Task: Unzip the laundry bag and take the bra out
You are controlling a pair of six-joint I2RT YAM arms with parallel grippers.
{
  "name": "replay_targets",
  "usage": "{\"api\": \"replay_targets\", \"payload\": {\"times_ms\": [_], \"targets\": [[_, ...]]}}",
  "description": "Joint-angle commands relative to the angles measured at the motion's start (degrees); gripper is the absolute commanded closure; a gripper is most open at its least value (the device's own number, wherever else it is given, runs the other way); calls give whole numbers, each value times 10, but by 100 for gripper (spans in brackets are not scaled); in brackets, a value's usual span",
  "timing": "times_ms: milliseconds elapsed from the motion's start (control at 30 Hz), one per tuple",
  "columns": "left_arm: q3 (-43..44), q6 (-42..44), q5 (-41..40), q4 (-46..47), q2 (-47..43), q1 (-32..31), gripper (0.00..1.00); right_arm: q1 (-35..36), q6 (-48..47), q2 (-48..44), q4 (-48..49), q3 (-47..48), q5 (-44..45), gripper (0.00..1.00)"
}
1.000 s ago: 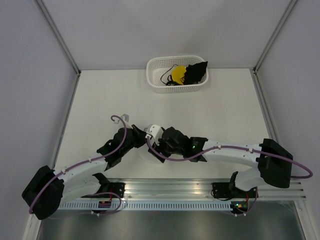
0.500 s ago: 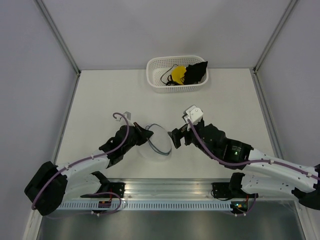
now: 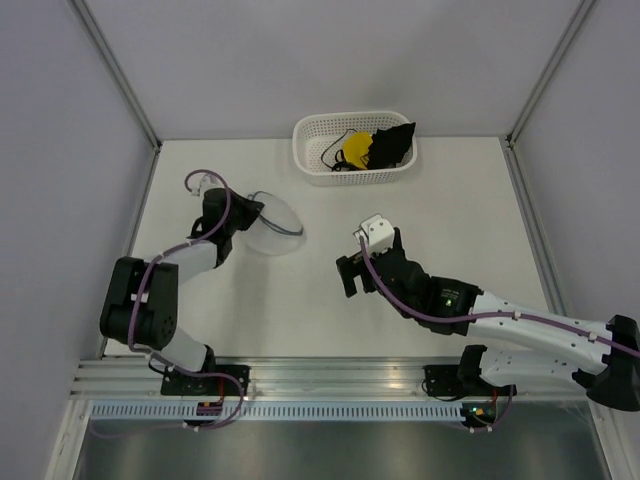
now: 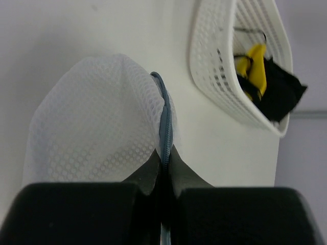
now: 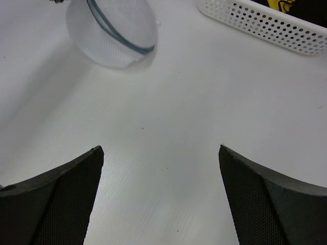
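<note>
The laundry bag is a round white mesh pouch with a dark zipper rim, held up over the table at the left. My left gripper is shut on its zipper edge, with the mesh bulging to the left of the fingertips. The bra, yellow cup and black fabric, lies in the white basket at the back. My right gripper hovers over the middle of the table, open and holding nothing. From the right wrist, the bag shows far ahead on the left.
The white perforated basket stands at the table's back edge, close to the right of the bag in the left wrist view; its rim also shows in the right wrist view. Metal frame posts rise at both back corners.
My left arm has swung from the front centre to the back left, carrying the bag with it. The right gripper has opened a little wider and drawn back to the right.
</note>
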Motion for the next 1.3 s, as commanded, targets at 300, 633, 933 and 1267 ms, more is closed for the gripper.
{"api": "replay_targets", "payload": {"times_ms": [300,633,933,1267], "targets": [[247,-22,6,-13,232,240,98,0,47,-32,20,-42,-10,2],[411,-112,-10,-12,379,339,98,-3,54,-21,8,-48,-16,2],[552,-220,51,35,500,367,98,-18,56,21,-4,-37,-29,2],[592,-309,96,203,566,369,92,-34,58,64,8,-32,-50,2]]}}
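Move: Out beyond the left hand, the table's far left corner lies about 30 cm ahead, 37 cm to its left and some 10 cm below. The pinched laundry bag has its middle roughly 5 cm back, 4 cm to the right and 4 cm below that hand; the white basket with the bra sits some 24 cm ahead, 32 cm right and 5 cm below. From the right hand the corner is about 48 cm ahead, 66 cm left and 20 cm down. Sweeping the bag by its pinched blue zip edge, the left hand swings fast to the left and forward, about 33 cm left and 24 cm out, to the table's far left corner, nearly level and with only the last stretch straight forward. The wrist turns some 40 degrees counter-clockwise, then rolls its right side up; the fingers stay shut. The right hand, wide open, sinks about 7 cm over bare table. ##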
